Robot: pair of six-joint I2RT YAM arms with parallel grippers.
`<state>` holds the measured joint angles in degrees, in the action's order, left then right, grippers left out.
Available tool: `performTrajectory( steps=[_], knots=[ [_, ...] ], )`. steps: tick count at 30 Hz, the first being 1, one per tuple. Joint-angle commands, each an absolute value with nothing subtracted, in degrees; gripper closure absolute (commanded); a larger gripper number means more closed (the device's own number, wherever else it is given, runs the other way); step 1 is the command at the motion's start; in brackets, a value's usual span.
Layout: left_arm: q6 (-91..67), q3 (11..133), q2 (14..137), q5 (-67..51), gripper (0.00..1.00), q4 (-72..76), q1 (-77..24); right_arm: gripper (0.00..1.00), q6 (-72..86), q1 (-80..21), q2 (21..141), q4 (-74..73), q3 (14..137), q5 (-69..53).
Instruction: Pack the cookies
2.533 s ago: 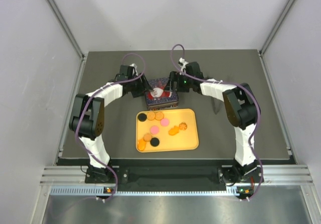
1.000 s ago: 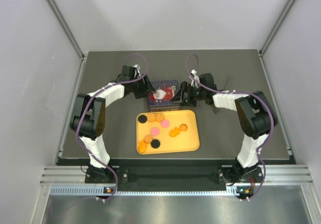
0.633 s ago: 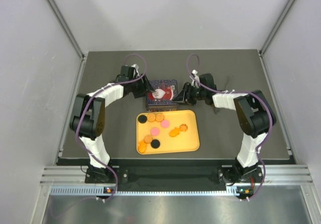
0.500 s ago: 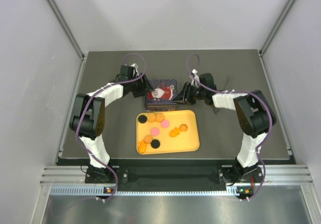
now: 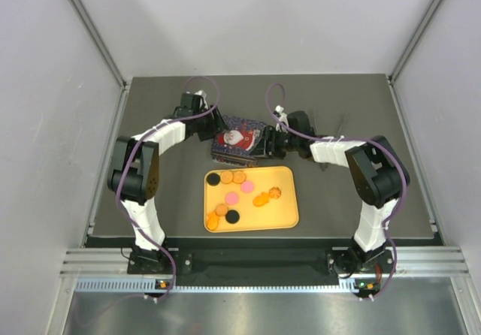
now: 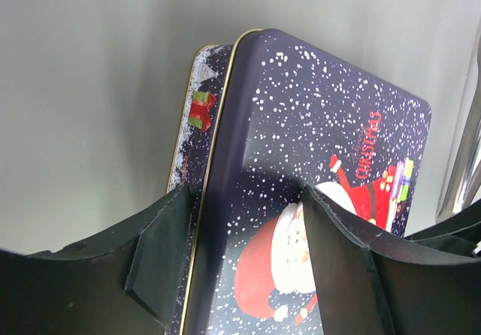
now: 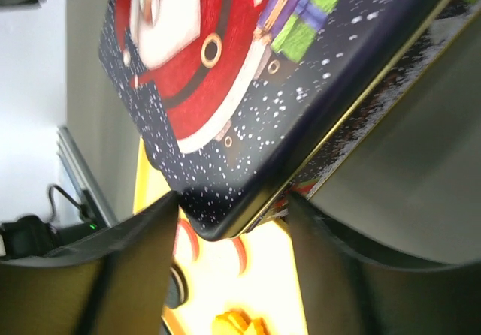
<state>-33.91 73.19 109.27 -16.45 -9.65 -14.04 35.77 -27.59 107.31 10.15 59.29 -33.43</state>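
A dark blue Christmas tin (image 5: 237,143) with a Santa lid sits skewed behind the yellow tray (image 5: 286,202). My left gripper (image 5: 216,134) pinches its left edge. In the left wrist view one finger lies on the lid (image 6: 316,147) and the other sits outside the side wall. My right gripper (image 5: 263,146) is closed on the tin's near right corner (image 7: 225,215), touching both lid and base. The cookies (image 5: 233,194), orange, pink and black rounds, lie loose on the tray; an orange one (image 7: 237,324) shows below the right jaws. Inside the tin is hidden.
The tray (image 7: 259,275) lies just in front of the tin, close under my right gripper. Grey walls stand left, right and behind the dark table (image 5: 346,110). A thin dark object (image 5: 325,162) lies on the table beneath the right forearm.
The tin has shifted left and turned askew, with the right gripper moving along with it. The right gripper has come in onto the tin's corner.
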Motion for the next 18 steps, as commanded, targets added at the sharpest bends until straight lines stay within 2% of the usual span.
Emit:
performTrajectory(
  steps=[1,10,18],
  knots=[
    [-33.40,72.69,109.95,-20.04,0.35,-15.12,-15.21,0.39,30.85,-31.11,107.84,6.07,60.03,-32.78],
    [-31.91,73.91,109.07,-21.27,0.33,-16.26,-14.07,0.23,29.18,-30.33,106.62,3.08,62.40,-32.08],
    [-30.50,76.90,108.72,-23.46,0.31,-16.79,-12.92,0.15,28.39,-25.49,104.77,1.06,64.25,-33.13]
  ],
)
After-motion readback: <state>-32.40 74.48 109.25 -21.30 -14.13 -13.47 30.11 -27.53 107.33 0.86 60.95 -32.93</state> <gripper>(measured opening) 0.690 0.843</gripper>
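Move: The cookie tin, its Santa lid on and sitting askew, has its middle about 5 cm to the right of the left hand and 3 cm nearer the base, some 4 cm lower; that hand is over the lid's left edge. From the right hand, at the near right corner, the tin's middle lies about 7 cm left and 4 cm ahead. The yellow tray's middle is some 15 cm back from the right hand and 3 cm left, with the pair of orange cookies 7 cm back and 8 cm left. The right hand, at the tin's near right corner, draws back nearly 2 cm while sinking about as much, then eases off about 1.5 cm to the right with its fingers spreading from half open to nearly wide. The left hand stays put at first and then pulls back about 1.5 cm along the tin's left side, its fingers still set astride the lid edge, one on the lid and one down the side, to drag that side towards the tray. ##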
